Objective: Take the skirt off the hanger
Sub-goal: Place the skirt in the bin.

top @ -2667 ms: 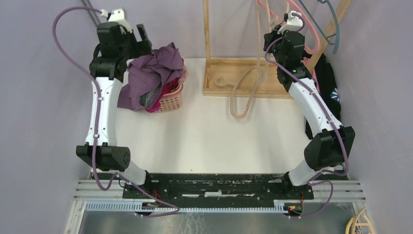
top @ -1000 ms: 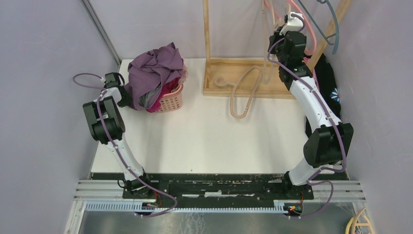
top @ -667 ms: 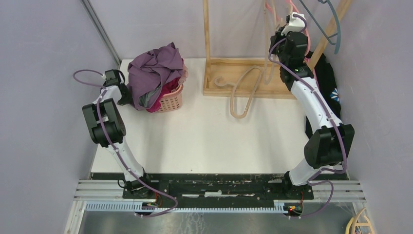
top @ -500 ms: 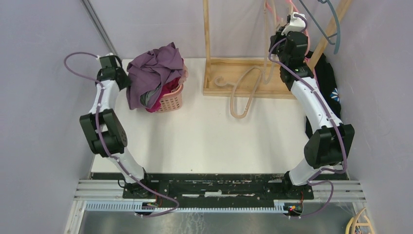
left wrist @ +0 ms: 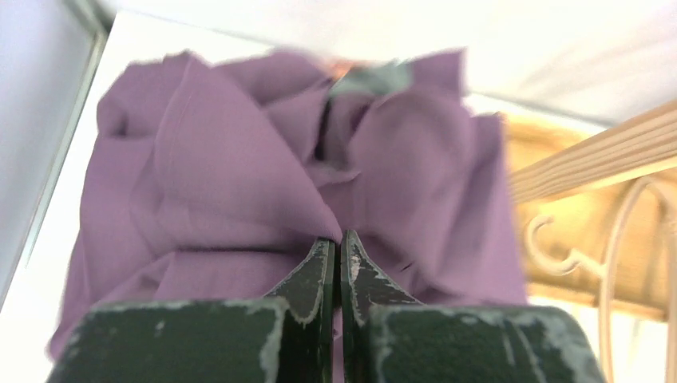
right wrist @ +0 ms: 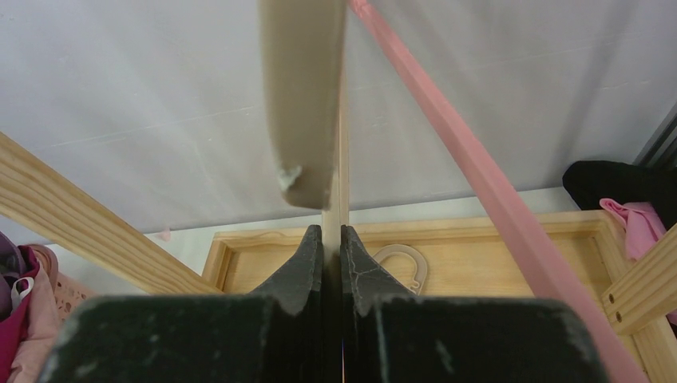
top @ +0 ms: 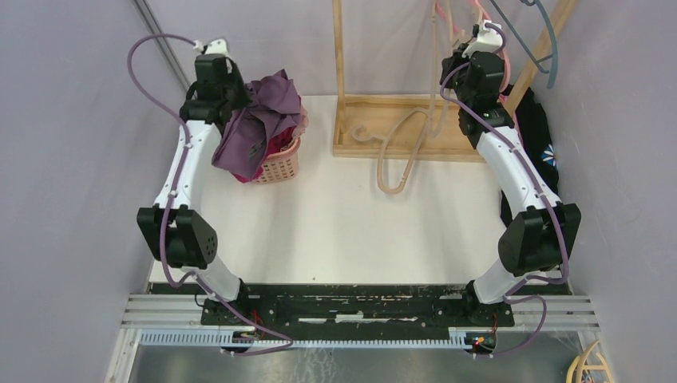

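Note:
A purple skirt point(top: 263, 112) is heaped on a pink basket point(top: 281, 163) at the table's back left, one side trailing down the basket's left. My left gripper point(top: 234, 94) is above its left edge, shut on a fold of the skirt point(left wrist: 207, 175), the left gripper's point(left wrist: 337, 239) jaws pinched together in the cloth. My right gripper point(top: 463, 52) is raised at the wooden rack, shut on the thin edge of a beige hanger point(right wrist: 303, 96); the right gripper's point(right wrist: 332, 231) jaws clamp that strip. No cloth hangs on this hanger point(top: 437, 64).
A wooden rack with a tray base point(top: 383, 100) stands at the back centre. A second beige hanger point(top: 399, 159) lies across its front rim. A pink hanger point(right wrist: 447, 120) and a blue-grey hanger point(top: 547, 48) hang at the right. Dark clothing point(top: 543, 136) lies by the right wall.
The left arm rose from low beside the basket to above it, its gripper closed on the purple cloth and pulled one side up. The right arm barely moved.

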Controlling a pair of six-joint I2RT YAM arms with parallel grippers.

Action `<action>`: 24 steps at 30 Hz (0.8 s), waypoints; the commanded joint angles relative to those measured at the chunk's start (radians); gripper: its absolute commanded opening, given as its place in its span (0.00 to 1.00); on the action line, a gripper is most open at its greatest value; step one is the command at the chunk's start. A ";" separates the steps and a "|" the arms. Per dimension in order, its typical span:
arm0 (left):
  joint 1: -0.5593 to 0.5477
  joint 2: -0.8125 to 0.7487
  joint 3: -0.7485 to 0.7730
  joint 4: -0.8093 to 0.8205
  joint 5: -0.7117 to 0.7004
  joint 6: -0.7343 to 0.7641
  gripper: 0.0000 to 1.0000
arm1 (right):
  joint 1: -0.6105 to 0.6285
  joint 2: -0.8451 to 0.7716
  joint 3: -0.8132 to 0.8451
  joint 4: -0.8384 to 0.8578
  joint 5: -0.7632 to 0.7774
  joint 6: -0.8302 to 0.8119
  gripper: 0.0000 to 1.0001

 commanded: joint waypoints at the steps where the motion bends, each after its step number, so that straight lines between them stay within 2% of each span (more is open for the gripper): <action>1: -0.087 0.062 0.280 0.057 -0.006 0.078 0.03 | -0.003 -0.049 0.013 0.084 0.001 0.013 0.01; 6: -0.177 0.231 0.598 0.067 0.073 0.137 0.03 | -0.003 -0.053 0.011 0.083 0.008 0.001 0.01; 10: -0.206 0.326 0.683 0.100 0.122 0.124 0.03 | -0.003 -0.051 0.011 0.080 0.015 -0.014 0.01; 12: -0.206 0.345 0.651 0.094 0.105 0.112 0.03 | -0.003 -0.048 0.012 0.080 0.016 -0.022 0.01; 15: -0.206 0.328 0.510 0.079 0.006 0.131 0.03 | -0.004 -0.050 0.009 0.077 0.019 -0.036 0.01; 20: -0.203 0.244 0.249 0.084 -0.266 0.144 0.03 | -0.005 -0.047 0.005 0.077 0.026 -0.041 0.01; 24: -0.175 0.265 0.112 0.055 -0.280 0.110 0.03 | -0.005 -0.042 0.007 0.080 0.018 -0.028 0.01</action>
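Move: From the left hand, which already pinches the purple skirt, the bin's middle lies about 6 cm to the right, level fore and aft, and some 18 cm below. The pink cloth on the bin's right rim is roughly 17 cm to the right, also level, and 9 cm below; the rack's left post foot stands about 30 cm to the right and 7 cm ahead. From the right hand the bin is some 59 cm to the left and 4 cm back. Swinging the pinched skirt up and to the right across the bin, the left hand rises about 16 cm, going right and a little forward while its fingers tip upward and turn clockwise. It then drops fast, some 23 cm, coming back slightly left as the fingers tip down again. They stay shut on the cloth throughout. ##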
